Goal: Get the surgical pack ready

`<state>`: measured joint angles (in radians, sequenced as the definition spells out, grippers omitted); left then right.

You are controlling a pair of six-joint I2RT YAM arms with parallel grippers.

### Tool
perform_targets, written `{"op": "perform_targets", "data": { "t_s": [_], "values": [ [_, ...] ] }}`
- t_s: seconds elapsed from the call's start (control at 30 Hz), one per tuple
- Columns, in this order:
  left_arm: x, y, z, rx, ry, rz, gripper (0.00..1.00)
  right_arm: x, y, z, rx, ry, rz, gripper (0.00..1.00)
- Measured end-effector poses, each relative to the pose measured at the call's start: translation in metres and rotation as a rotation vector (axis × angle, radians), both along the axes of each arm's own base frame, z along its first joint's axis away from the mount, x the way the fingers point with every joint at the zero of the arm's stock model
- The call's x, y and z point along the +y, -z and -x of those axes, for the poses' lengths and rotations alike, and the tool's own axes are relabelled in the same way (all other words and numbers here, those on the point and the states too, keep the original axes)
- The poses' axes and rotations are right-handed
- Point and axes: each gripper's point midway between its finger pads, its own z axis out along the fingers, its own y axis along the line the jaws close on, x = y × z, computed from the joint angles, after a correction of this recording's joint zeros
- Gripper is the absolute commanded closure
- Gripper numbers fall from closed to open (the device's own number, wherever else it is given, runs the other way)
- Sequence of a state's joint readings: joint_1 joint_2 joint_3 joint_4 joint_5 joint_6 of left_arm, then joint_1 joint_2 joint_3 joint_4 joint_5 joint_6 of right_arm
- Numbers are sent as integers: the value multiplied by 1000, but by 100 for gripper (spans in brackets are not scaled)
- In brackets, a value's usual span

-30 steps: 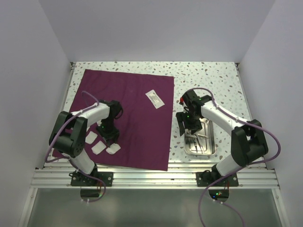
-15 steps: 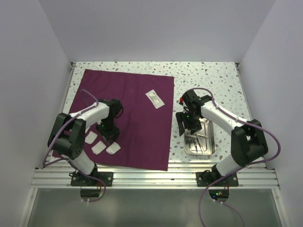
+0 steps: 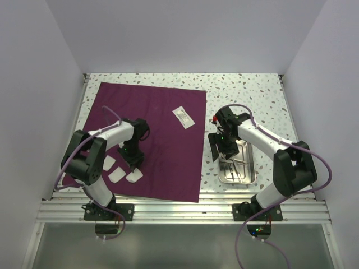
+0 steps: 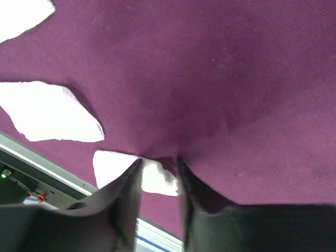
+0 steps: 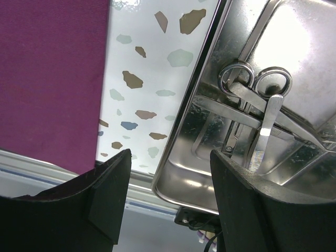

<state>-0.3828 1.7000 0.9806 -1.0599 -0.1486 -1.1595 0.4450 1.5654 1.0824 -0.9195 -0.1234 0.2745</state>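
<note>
The maroon cloth [image 3: 162, 129] lies flat on the table's left half. Three white pads [image 3: 118, 175] rest near its front left corner. My left gripper [image 3: 133, 163] is low over the cloth [image 4: 236, 79] with its jaws narrowly open. Its tips [image 4: 159, 161] press a pucker in the fabric on either side of one pad's [image 4: 157, 178] corner. The steel tray [image 3: 253, 162] sits right of the cloth and holds scissors [image 5: 257, 84] and tweezers [image 5: 265, 131]. My right gripper [image 5: 170, 155] stands open with the tray's near left rim [image 5: 173, 184] between its fingers, gripping nothing.
A small white packet [image 3: 183, 117] lies on the cloth's far right part. Two other pads [image 4: 50, 113] lie left of my left fingers. Speckled tabletop [image 5: 152, 79] shows between cloth and tray. The metal front rail [image 3: 185, 210] runs just past the cloth's near edge.
My left gripper has shifted slightly right on the cloth and its jaws have narrowed around the pad's corner. The right arm and tray have not moved.
</note>
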Motion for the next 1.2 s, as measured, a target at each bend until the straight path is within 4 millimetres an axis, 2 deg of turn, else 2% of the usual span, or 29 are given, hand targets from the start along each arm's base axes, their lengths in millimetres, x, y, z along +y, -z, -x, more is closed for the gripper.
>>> {"op": "perform_targets", "data": {
  "t_s": [0.1, 0.27, 0.3, 0.4, 0.6, 0.67, 0.93, 1.2],
  "values": [
    [-1, 1, 0, 2, 1, 2, 84, 0, 0, 0, 0, 0, 0, 35],
    [0, -1, 0, 6, 9, 4, 94, 0, 0, 0, 0, -1, 0, 35],
    [-1, -3, 0, 1, 10, 6, 99, 0, 0, 0, 0, -1, 0, 35],
    [-1, -14, -2, -23, 17, 13, 100, 0, 0, 0, 0, -2, 0, 35],
    [6, -56, -15, -105, 59, -13, 100, 0, 0, 0, 0, -2, 0, 35],
    [11, -63, -18, -117, 89, -27, 100, 0, 0, 0, 0, -4, 0, 35],
    [39, -66, -3, -42, 89, -50, 100, 5, 0, 3, 3, -18, -8, 35],
    [83, -70, -5, -39, -36, -112, 100, 12, -1, 6, 11, -33, -35, 35]
  ]
}}
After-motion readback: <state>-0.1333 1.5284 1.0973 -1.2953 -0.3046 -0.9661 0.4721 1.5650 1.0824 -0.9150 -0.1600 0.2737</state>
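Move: Just behind the left fingertips, its middle about 2 cm back and 1 cm below, lies the gauze pad they are closing on. The next pad sits some 6 cm to the hand's left and 2 cm back. Another is roughly 9 cm to its left and 2 cm ahead. From the right hand, waiting open above the tray's left edge, the gauze pad being gripped lies about 31 cm left, 6 cm back and 6 cm below. Closing fully on the near part of the cloth, the left fingers pinch the gauze pad beside them, still low at the drape. Then the hand rises about 7 cm, easing slightly forward on the way, and swings some 8 cm to the left at that height, carrying the pad out over its neighbours with the fingers kept shut. ##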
